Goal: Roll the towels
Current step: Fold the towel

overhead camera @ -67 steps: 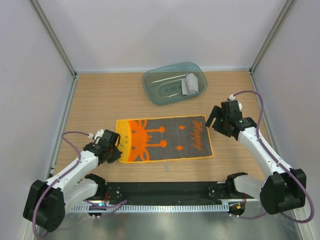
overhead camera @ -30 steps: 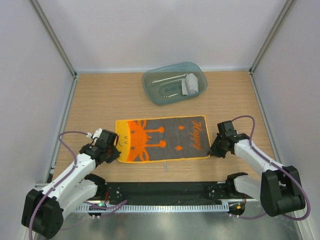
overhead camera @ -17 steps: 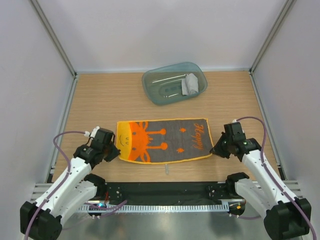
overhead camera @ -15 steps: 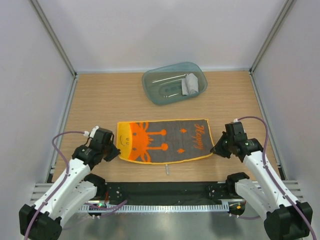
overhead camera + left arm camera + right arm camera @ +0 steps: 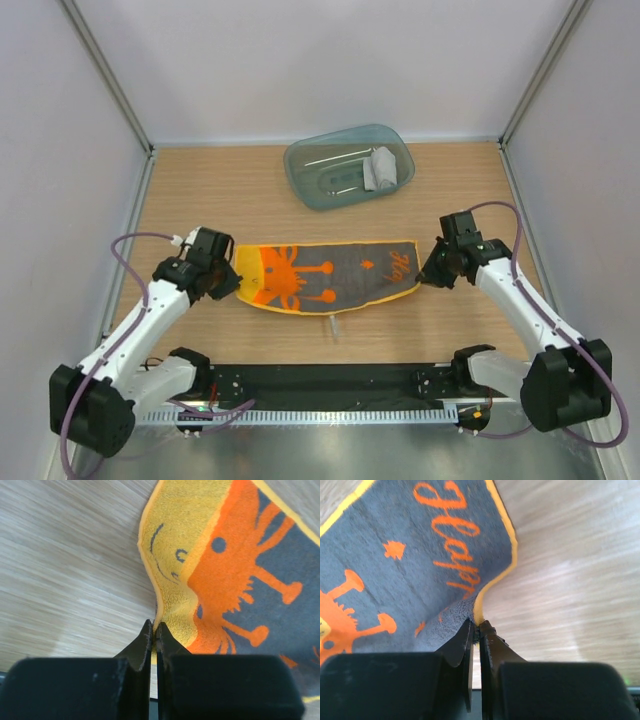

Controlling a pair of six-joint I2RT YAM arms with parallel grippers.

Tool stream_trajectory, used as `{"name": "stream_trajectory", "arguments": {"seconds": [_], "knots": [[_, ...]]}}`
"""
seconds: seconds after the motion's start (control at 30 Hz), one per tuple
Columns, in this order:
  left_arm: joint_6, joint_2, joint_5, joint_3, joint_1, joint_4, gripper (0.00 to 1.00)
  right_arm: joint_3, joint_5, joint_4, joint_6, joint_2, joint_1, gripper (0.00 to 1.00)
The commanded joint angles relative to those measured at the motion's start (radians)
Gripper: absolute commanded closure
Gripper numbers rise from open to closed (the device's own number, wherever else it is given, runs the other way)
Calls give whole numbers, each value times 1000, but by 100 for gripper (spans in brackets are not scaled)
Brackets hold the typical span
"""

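Note:
The yellow-orange towel, grey in the middle with an orange cartoon print, lies spread across the wooden table. Its near edge is lifted and sags in a curve between the two arms. My left gripper is shut on its near left corner; in the left wrist view the fingertips pinch the yellow border of the towel. My right gripper is shut on the near right corner, where the right wrist view shows the jaws nipping the yellow hem of the towel. The grey towel sits bunched in the tray.
A translucent teal tray stands at the back of the table, a little right of centre. A small pale tag hangs from the towel's near edge. White walls and metal posts close in the table's left, right and far sides.
Both grippers have lifted the towel's near corners and carried them away from the bases. The near edge has left the table and the towel looks narrower.

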Motion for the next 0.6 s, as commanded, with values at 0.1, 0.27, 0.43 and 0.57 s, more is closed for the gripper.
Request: {"name": "stream_trajectory", "arguments": {"seconds": [0.1,0.27,0.43,0.57], "knots": [[98,144,-18,103,69,89,100,125,37,112,-52,149,-1,99],[144,289,-3,195,103,120,100,198,37,140,-66,275,-5,99],[197,417,14,271,127,118,100,262,23,161,-76,359,-13,99],[206,489,14,310,135,117,100,303,29,161,-87,407,-21,99]]}}
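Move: Each hand, some 7 or 8 cm above the table, is bound for the towel's far corner on its own side. From the left hand its corner lies roughly 18 cm ahead and 2 cm left; from the right hand its corner lies about 18 cm ahead and 3 cm right. Beyond is the tub, some 38 cm ahead of the left hand and 28 cm right, or 37 cm ahead of the right hand and 18 cm left. Both hands keep their shut-fingered pinch on the towel's near edge, one by each near corner, and together carry that lifted edge forward over the towel towards its far edge, about 9 cm. Each sinks a little late on, the left by some 2 cm, its wrist tipping slightly. ##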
